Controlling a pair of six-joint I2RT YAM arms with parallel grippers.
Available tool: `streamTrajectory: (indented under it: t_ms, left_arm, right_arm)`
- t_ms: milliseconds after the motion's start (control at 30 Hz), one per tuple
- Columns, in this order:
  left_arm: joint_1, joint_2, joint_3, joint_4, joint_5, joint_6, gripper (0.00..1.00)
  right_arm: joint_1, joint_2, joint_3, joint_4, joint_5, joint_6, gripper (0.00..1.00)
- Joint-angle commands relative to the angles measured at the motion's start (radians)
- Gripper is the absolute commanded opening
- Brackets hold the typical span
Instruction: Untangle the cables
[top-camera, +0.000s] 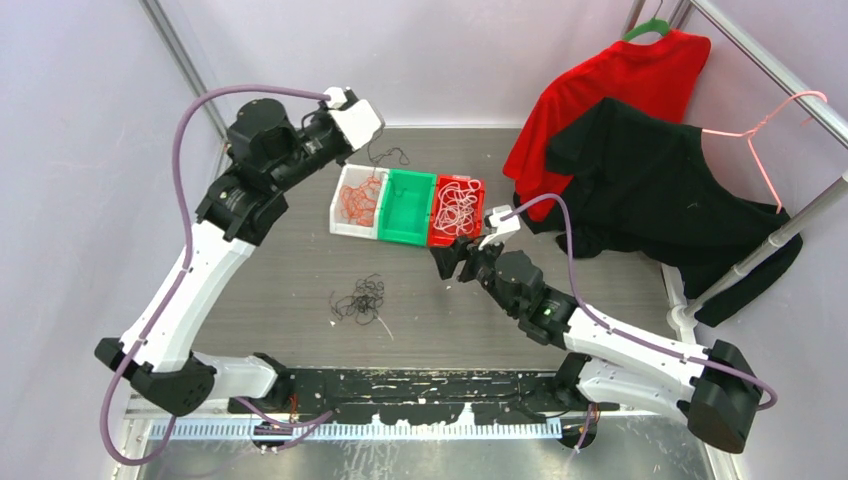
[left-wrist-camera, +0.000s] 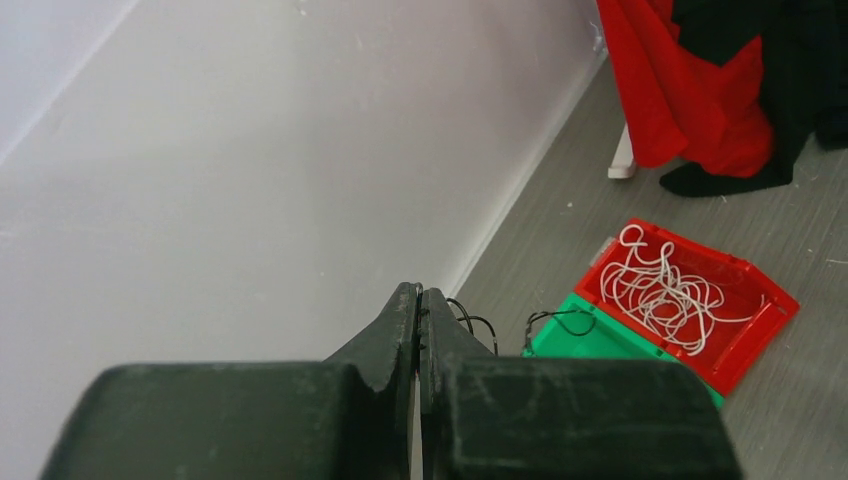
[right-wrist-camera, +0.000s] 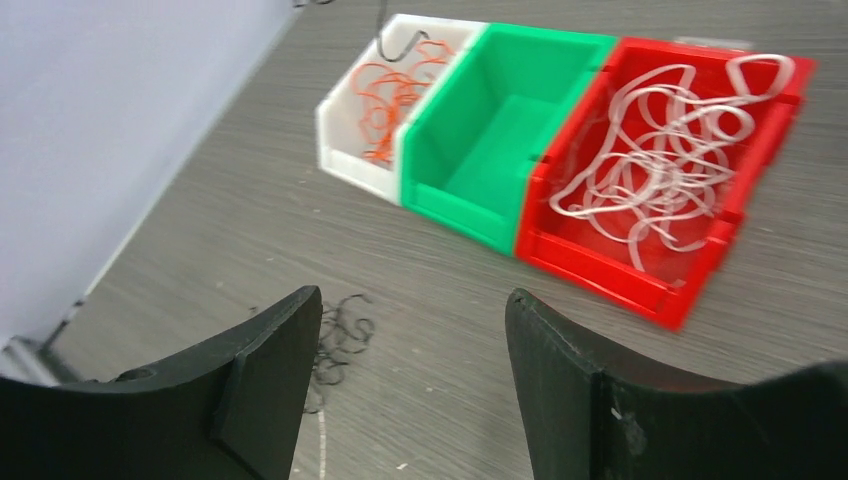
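My left gripper is raised over the far end of the bins and is shut on a thin black cable that dangles from the fingertips. The strand curls down toward the green bin. A clump of black cables lies on the table, also in the right wrist view. The white bin holds orange cables. The green bin looks bare. The red bin holds white cables. My right gripper is open and empty, just in front of the red bin.
A red shirt and a black shirt hang from a metal rack at the right, with a pink hanger. The back wall is close behind my left gripper.
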Motion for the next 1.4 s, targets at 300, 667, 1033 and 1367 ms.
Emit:
streamTrajectory:
  t_ms: [300, 667, 1033, 1367]
  left_arm:
    - [-0.006, 0.218, -0.108, 0.187, -0.046, 0.095, 0.0]
    - [-0.006, 0.401, -0.077, 0.253, -0.056, 0.243, 0.0]
    - [0.003, 0.506, 0.038, 0.385, -0.15, 0.354, 0.0]
    - [-0.006, 0.476, -0.071, 0.221, -0.109, 0.276, 0.0]
  right_arm:
    - [0.005, -0.148, 0.021, -0.178, 0.263, -0.059, 0.72]
    - [0.003, -0.23, -0.035, -0.226, 0.304, -0.064, 0.73]
    - [0.001, -0.222, -0.048, -0.221, 0.304, -0.066, 0.72]
    - [0.001, -0.232, -0.046, -0.24, 0.32, -0.053, 0.71]
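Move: The black cable, pinched in the left fingers and hanging free, is bound for the green box, whose middle lies about 18 cm ahead of the left hand, 2 cm to its right and some 45 cm below. The white box is some 10 cm left of the hand and 19 cm ahead, the red one 14 cm right and 17 cm ahead, both equally low. From the empty right hand the green box is about 25 cm ahead, 7 cm left and 20 cm below. The black cable is carried down and forward towards the green box in the left hand's shut fingers, sinking some 20 cm and going about 16 cm forward with a lesser drift right. The hand rolls about 20 degrees, left side up, then lifts 3 to 4 cm while still easing forward. The open, empty right hand backs off about 8 cm to the right, turning some 15 degrees clockwise. ##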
